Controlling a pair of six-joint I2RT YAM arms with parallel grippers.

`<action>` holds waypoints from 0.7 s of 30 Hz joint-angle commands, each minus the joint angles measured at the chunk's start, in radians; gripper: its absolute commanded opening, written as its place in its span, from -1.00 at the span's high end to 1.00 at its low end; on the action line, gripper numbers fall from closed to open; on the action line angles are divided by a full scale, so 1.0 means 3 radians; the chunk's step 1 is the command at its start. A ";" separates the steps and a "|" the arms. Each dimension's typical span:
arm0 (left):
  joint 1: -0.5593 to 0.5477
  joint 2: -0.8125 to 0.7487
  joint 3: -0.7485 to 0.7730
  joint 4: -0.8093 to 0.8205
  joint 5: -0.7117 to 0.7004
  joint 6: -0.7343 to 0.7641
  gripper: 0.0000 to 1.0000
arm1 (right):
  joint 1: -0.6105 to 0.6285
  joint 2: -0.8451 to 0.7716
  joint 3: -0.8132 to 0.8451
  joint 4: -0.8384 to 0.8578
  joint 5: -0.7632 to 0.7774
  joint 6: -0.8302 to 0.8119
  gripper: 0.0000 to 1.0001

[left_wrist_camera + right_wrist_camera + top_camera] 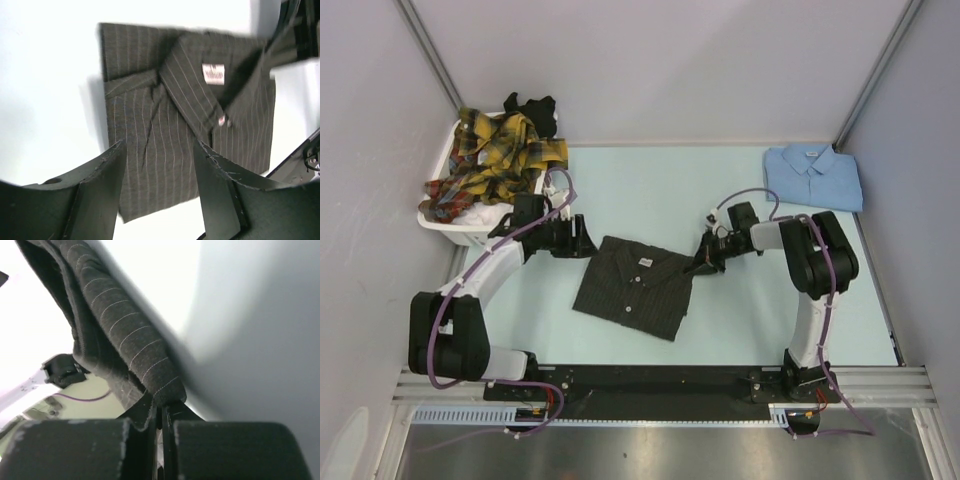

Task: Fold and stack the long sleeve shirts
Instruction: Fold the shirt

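The charcoal pinstriped shirt (pixel 635 287) lies folded into a rectangle mid-table, collar and label up. In the left wrist view the shirt (pixel 165 125) fills the middle of the frame. My left gripper (pixel 582 238) is open and empty, just off the shirt's upper left corner; the fingers (pixel 102 185) stand apart above the cloth. My right gripper (pixel 701 262) is shut on the shirt's right edge; the wrist view shows pinstriped cloth (pixel 135 352) pinched between its fingers (pixel 162 415). A folded light blue shirt (pixel 813 175) lies at the far right. Yellow-red plaid shirts (pixel 495 155) fill the basket.
A white laundry basket (pixel 460 232) stands at the far left, a black garment (pixel 532 106) at its back edge. Grey walls close in the table on three sides. The black rail (pixel 650 385) holding the arm bases runs along the near edge.
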 commanded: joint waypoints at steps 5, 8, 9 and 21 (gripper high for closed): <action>0.0028 -0.0024 -0.0196 0.0258 0.0201 -0.0024 -0.21 | -0.0166 0.1109 0.2478 -0.2355 0.0302 -0.2447 0.99; 0.0023 0.0155 -0.0181 0.0329 0.0196 -0.0081 -0.19 | -0.0161 0.1443 0.3082 -0.3031 0.0318 -0.2950 0.56; 0.0023 0.0196 -0.0160 0.0360 0.0181 -0.0101 -0.19 | -0.0171 0.1454 0.3130 -0.3164 0.0293 -0.3031 0.40; -0.0524 0.0661 0.0641 0.0212 0.0462 0.0838 -0.13 | -0.0590 0.0627 0.2202 -0.3003 -0.0045 -0.2675 0.17</action>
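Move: The right hand, nearly at table height, grips the black shirt's upper right corner; the shirt's middle lies about 13 cm to its left and 6 cm back, the collar label 11 cm left and 2 cm ahead, and the lower right corner 20 cm back and 5 cm left. From the open left hand the shirt's middle is roughly 11 cm right, 8 cm back and 10 cm below; the laundry basket stands some 22 cm left and 15 cm ahead. Swiftly forward, about 13 cm and low over the table, the right hand drags the pinched corner, its wrist turning counter-clockwise some 20 degrees; the fingers then open about halfway, let go, and draw back and right along the shirt's right edge. The left hand, still open, sinks about 3.5 cm, then slides right over the shirt's left side while rising slightly. ##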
